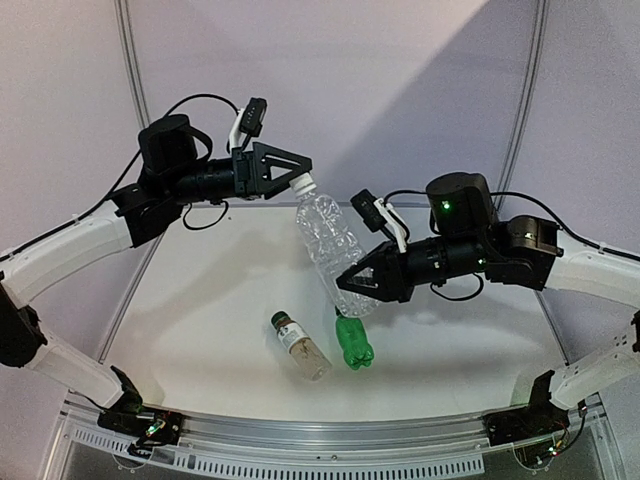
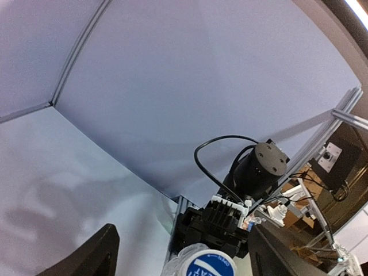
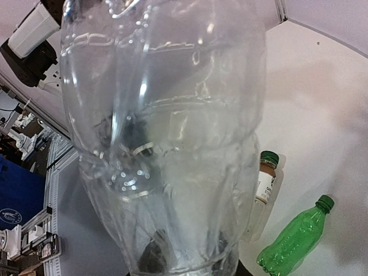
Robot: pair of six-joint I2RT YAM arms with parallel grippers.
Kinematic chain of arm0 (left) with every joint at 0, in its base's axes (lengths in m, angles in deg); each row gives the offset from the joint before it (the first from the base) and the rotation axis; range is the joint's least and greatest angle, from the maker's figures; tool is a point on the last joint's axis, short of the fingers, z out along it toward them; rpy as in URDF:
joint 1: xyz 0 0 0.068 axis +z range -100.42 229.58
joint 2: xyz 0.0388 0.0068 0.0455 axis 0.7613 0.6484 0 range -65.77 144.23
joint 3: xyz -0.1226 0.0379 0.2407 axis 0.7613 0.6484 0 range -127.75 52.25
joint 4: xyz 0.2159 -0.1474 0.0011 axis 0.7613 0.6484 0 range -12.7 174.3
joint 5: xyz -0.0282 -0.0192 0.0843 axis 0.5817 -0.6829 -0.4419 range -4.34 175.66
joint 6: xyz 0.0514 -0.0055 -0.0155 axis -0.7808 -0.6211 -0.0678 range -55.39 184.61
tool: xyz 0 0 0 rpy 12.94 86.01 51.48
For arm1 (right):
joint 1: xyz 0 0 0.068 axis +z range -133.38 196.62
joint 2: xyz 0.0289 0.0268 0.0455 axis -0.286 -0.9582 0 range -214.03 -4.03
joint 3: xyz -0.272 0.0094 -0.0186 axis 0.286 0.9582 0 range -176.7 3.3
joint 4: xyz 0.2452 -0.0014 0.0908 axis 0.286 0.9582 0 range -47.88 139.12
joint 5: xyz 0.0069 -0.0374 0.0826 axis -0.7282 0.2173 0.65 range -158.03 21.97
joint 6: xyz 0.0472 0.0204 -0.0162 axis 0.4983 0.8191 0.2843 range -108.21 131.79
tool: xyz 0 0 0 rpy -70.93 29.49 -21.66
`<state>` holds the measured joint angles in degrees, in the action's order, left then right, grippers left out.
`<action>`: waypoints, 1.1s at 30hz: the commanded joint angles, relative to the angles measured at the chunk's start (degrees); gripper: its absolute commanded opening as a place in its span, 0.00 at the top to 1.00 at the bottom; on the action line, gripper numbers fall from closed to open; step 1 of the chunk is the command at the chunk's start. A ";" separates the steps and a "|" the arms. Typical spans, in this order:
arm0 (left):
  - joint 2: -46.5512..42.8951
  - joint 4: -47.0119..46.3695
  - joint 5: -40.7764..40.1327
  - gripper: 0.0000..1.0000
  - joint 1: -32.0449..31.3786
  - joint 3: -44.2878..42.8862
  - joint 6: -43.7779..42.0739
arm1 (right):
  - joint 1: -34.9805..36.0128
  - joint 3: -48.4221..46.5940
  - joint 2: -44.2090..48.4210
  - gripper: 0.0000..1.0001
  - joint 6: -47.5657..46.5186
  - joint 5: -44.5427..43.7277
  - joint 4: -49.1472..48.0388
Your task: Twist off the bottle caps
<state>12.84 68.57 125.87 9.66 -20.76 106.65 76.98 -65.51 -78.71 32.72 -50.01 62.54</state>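
Note:
A clear ribbed bottle [image 1: 330,245] hangs tilted above the table, cap end up and to the left. My right gripper [image 1: 357,285] is shut on its lower end; in the right wrist view the bottle [image 3: 167,115] fills the frame and the dark fingers [image 3: 150,256] show through it. My left gripper [image 1: 292,179] is open around the white cap [image 1: 303,184]. In the left wrist view the cap [image 2: 208,265], blue printed on top, sits between the spread fingers [image 2: 92,256] without touching them. The green bottle [image 1: 353,343] and the labelled bottle [image 1: 298,345] lie on the table, caps on.
The table [image 1: 200,300] is white, with a metal rail [image 1: 320,440] along its near edge and metal frame rails at the back corners. The two lying bottles sit side by side just below the held one, green cap [image 3: 326,202] beside dark green cap [image 3: 269,157].

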 commanded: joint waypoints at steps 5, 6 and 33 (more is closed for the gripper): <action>1.56 -1.02 2.75 0.46 -0.86 -0.87 -1.52 | -0.08 -1.85 -1.63 1.00 -0.45 2.94 -0.57; 1.63 -1.00 2.69 0.54 -0.93 -0.76 -1.46 | -0.13 -1.85 -1.69 1.00 -0.52 2.96 -0.53; 14.99 36.94 -33.09 1.00 -3.32 -12.65 28.81 | 3.61 -22.21 -20.21 1.00 0.97 -51.03 28.92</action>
<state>25.10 93.46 94.81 6.86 -31.95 127.43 79.82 -83.92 -96.28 31.41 -86.62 87.76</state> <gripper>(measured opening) 0.290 0.249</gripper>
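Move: The white cap of the clear bottle sits right at the left fingertips, about 1 cm back, 1 cm right and 1 cm below that hand. From the right hand, which already holds the bottle low down, the cap is roughly 8 cm ahead, 10 cm left and 11 cm up. On the table some 39 cm below the left hand lie the green bottle, about 3 cm back and 10 cm right, and the labelled bottle, 5 cm back and 2 cm left. The clear bottle's cap is pinched as the left fingers close around it almost in place. Then both hands swing forward and down together, the left by about 10 cm each way, the right somewhat less and still gripping the bottle. The left wrist turns counter-clockwise and rolls about 30 degrees each, while the right turns clockwise some 25 degrees and tips its fingers further down, twisting cap against bottle. ##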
